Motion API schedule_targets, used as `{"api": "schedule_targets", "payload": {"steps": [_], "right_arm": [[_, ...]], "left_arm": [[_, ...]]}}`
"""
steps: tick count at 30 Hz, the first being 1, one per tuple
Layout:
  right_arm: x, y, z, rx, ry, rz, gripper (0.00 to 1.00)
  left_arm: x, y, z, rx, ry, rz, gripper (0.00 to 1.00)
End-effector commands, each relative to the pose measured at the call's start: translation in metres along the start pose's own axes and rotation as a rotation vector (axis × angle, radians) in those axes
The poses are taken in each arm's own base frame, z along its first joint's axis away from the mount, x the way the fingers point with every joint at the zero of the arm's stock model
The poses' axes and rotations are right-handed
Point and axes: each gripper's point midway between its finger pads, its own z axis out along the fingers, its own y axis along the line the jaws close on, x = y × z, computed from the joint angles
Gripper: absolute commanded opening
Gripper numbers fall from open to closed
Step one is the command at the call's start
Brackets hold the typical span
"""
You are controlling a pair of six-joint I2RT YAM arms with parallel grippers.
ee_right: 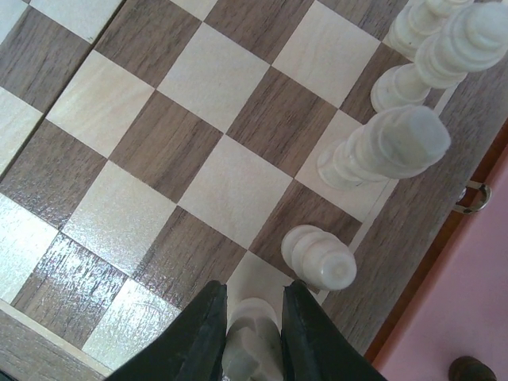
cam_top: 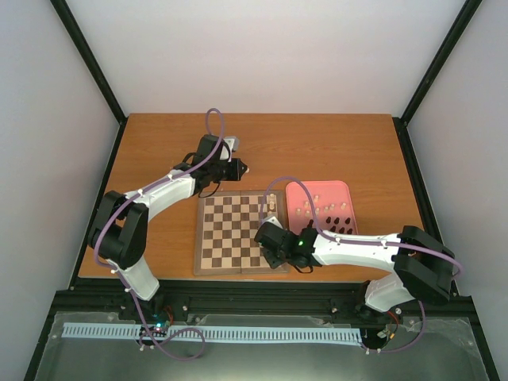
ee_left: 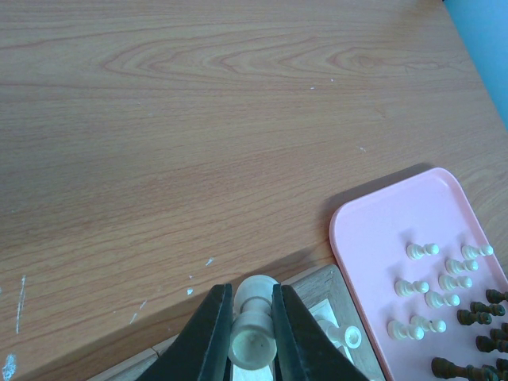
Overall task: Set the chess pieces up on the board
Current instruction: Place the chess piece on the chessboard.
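Observation:
The board (cam_top: 238,232) lies at mid-table, its checks filling the right wrist view (ee_right: 198,159). My left gripper (cam_top: 240,168) hovers over the table just beyond the board's far edge, shut on a cream chess piece (ee_left: 254,329) held lying between its fingers (ee_left: 213,333). My right gripper (ee_right: 254,290) is low over the board's right edge (cam_top: 266,236), its jaws against both sides of a cream piece (ee_right: 252,327) standing on a light square. Other cream pieces (ee_right: 317,258) (ee_right: 389,147) line that edge file.
A pink tray (cam_top: 321,189) lies right of the board, holding cream pieces (ee_left: 425,250) and dark pieces (ee_left: 476,317). The board's far corner (ee_left: 321,286) shows below the left fingers. Black frame posts and white walls surround the table.

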Motion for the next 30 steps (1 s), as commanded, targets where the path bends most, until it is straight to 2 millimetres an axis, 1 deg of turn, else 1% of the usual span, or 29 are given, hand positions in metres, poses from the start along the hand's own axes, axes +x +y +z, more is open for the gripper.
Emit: {"api": "schedule_targets", "payload": {"steps": [1, 5, 12, 14, 15, 19, 21, 24, 26, 28, 30], "right_arm": [[-0.004, 0.006, 0.000, -0.001, -0.018, 0.002, 0.22], [-0.005, 0.005, -0.002, 0.008, -0.020, -0.001, 0.28], [-0.007, 0.003, -0.009, 0.015, -0.032, 0.002, 0.29], [-0.007, 0.003, -0.011, 0.016, -0.032, -0.001, 0.33], [-0.007, 0.002, -0.013, 0.017, -0.031, -0.003, 0.37], [-0.014, 0.001, -0.026, 0.009, -0.059, 0.001, 0.43], [-0.017, -0.002, -0.035, 0.009, -0.079, 0.003, 0.47], [-0.023, -0.004, -0.050, -0.002, -0.105, 0.008, 0.48], [-0.027, -0.006, -0.061, -0.013, -0.131, 0.011, 0.51], [-0.033, -0.011, -0.073, -0.008, -0.173, 0.020, 0.55], [-0.041, -0.023, -0.086, 0.033, -0.231, 0.052, 0.61]], "left_arm": [[-0.014, -0.008, -0.003, 0.013, -0.023, 0.029, 0.01], [-0.014, -0.009, -0.003, 0.014, -0.022, 0.030, 0.01], [-0.014, -0.008, -0.002, 0.014, -0.020, 0.029, 0.01], [-0.014, -0.008, -0.002, 0.013, -0.021, 0.030, 0.01], [-0.014, -0.008, -0.003, 0.014, -0.021, 0.029, 0.01], [-0.015, -0.008, -0.003, 0.011, -0.022, 0.032, 0.01], [-0.015, -0.008, -0.003, 0.010, -0.020, 0.035, 0.01], [-0.015, -0.008, -0.004, 0.007, -0.020, 0.039, 0.01], [-0.015, -0.009, -0.006, 0.005, -0.016, 0.040, 0.01], [-0.015, -0.009, -0.008, -0.001, -0.014, 0.041, 0.01], [-0.016, -0.009, -0.012, -0.005, -0.013, 0.036, 0.01]]}}
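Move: The right fingers hold a white piece on its light square, second from the board's near right corner. The square lies directly beneath, about 3 cm below the hand. A round-headed white piece stands one square, about 3 cm, straight ahead, with a tall white piece 6 cm ahead. The pink tray's middle is some 9 cm ahead and 14 cm to the right. From the left hand that square lies about 23 cm back, 8 cm right and 12 cm below. Spread the right fingers from their narrow grip to about half open, easing the hand down and back by less than half a centimetre as they begin to part. Once they are clear of the white piece, lift the still-opening gripper about 6.5 cm, nearly straight up off the board, with a slight drift right and a tilt of under 10 degrees. ##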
